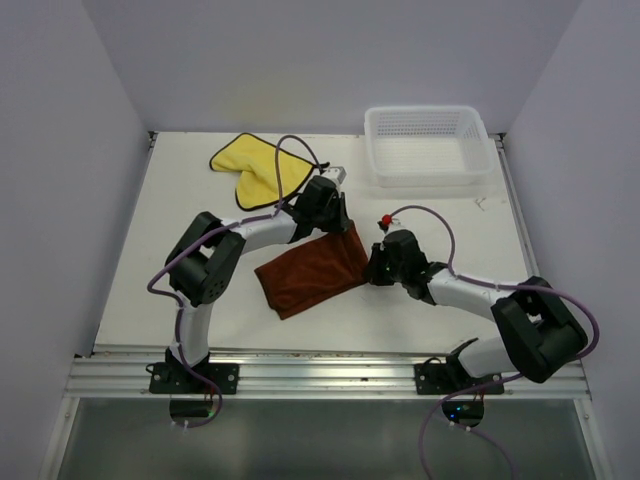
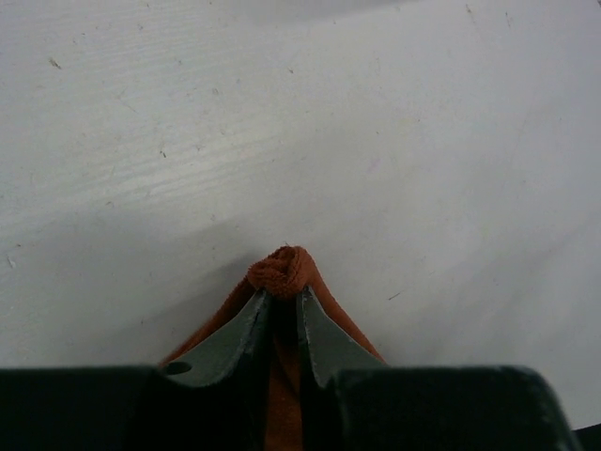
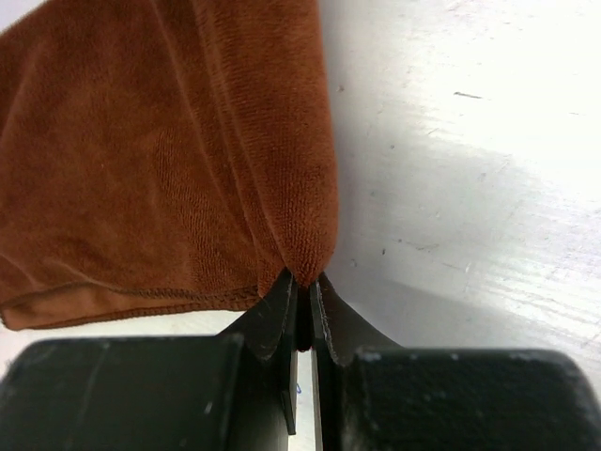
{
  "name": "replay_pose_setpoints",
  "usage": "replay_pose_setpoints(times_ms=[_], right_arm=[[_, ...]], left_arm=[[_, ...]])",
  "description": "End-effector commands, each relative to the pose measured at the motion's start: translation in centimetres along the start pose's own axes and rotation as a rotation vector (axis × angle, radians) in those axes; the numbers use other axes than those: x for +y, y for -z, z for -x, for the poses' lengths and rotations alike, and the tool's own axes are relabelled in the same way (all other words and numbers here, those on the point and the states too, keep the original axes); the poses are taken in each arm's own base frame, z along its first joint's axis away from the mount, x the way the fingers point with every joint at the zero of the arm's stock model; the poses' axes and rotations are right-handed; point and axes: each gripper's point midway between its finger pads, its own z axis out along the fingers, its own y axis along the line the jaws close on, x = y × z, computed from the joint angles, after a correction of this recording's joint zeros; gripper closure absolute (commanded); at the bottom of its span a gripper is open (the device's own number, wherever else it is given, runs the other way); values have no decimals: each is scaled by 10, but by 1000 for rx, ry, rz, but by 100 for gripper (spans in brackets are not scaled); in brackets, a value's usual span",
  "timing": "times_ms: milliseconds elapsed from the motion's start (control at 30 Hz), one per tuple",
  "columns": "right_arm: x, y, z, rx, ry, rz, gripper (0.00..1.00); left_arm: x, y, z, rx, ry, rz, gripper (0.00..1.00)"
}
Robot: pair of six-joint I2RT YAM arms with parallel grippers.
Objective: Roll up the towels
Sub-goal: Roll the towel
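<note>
The rust-brown towel (image 1: 310, 272) lies mid-table, stretched between both grippers. My left gripper (image 1: 340, 232) is shut on its far corner; in the left wrist view that corner bunches up as a small knob (image 2: 282, 268) just past my closed left fingertips (image 2: 282, 293). At the towel's right corner, my right gripper (image 1: 372, 268) is also shut. The right wrist view has the cloth (image 3: 160, 160) fanning out from the pinched tips of the right gripper (image 3: 302, 282). The yellow towel (image 1: 258, 168) lies crumpled at the back left, behind the left arm, untouched.
A white mesh basket (image 1: 372, 140) stands at the back right corner of the table. Purple cables loop over both arms. White walls close in the table on the left, right and back.
</note>
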Motion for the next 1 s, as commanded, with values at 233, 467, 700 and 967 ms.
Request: replay_pose_setpoints(times_ms=[233, 467, 700, 967], right_arm=[[-7, 8, 6, -39, 118, -137, 100], [-11, 8, 7, -49, 120, -154, 100], [-13, 10, 6, -38, 132, -174, 100], [-7, 9, 9, -45, 157, -173, 100]], left_arm=[[4, 9, 25, -45, 22, 15, 83], [17, 7, 6, -16, 52, 46, 76], [19, 14, 9, -20, 66, 55, 59], [20, 19, 13, -21, 77, 52, 53]])
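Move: The far end of the rolled edge of the brown towel lies just under the left fingertips, about 1 cm to their right and 2 cm down; the towel's flat part centres some 8 cm left and 10 cm back of that hand, and the yellow towel about 19 cm left and 13 cm ahead. The right fingers already pinch the roll's near end; its far end is roughly 12 cm ahead and 5 cm left of them. Left hand eases left and down about 2 cm, opening at the roll's far end while right keeps its pinch. ##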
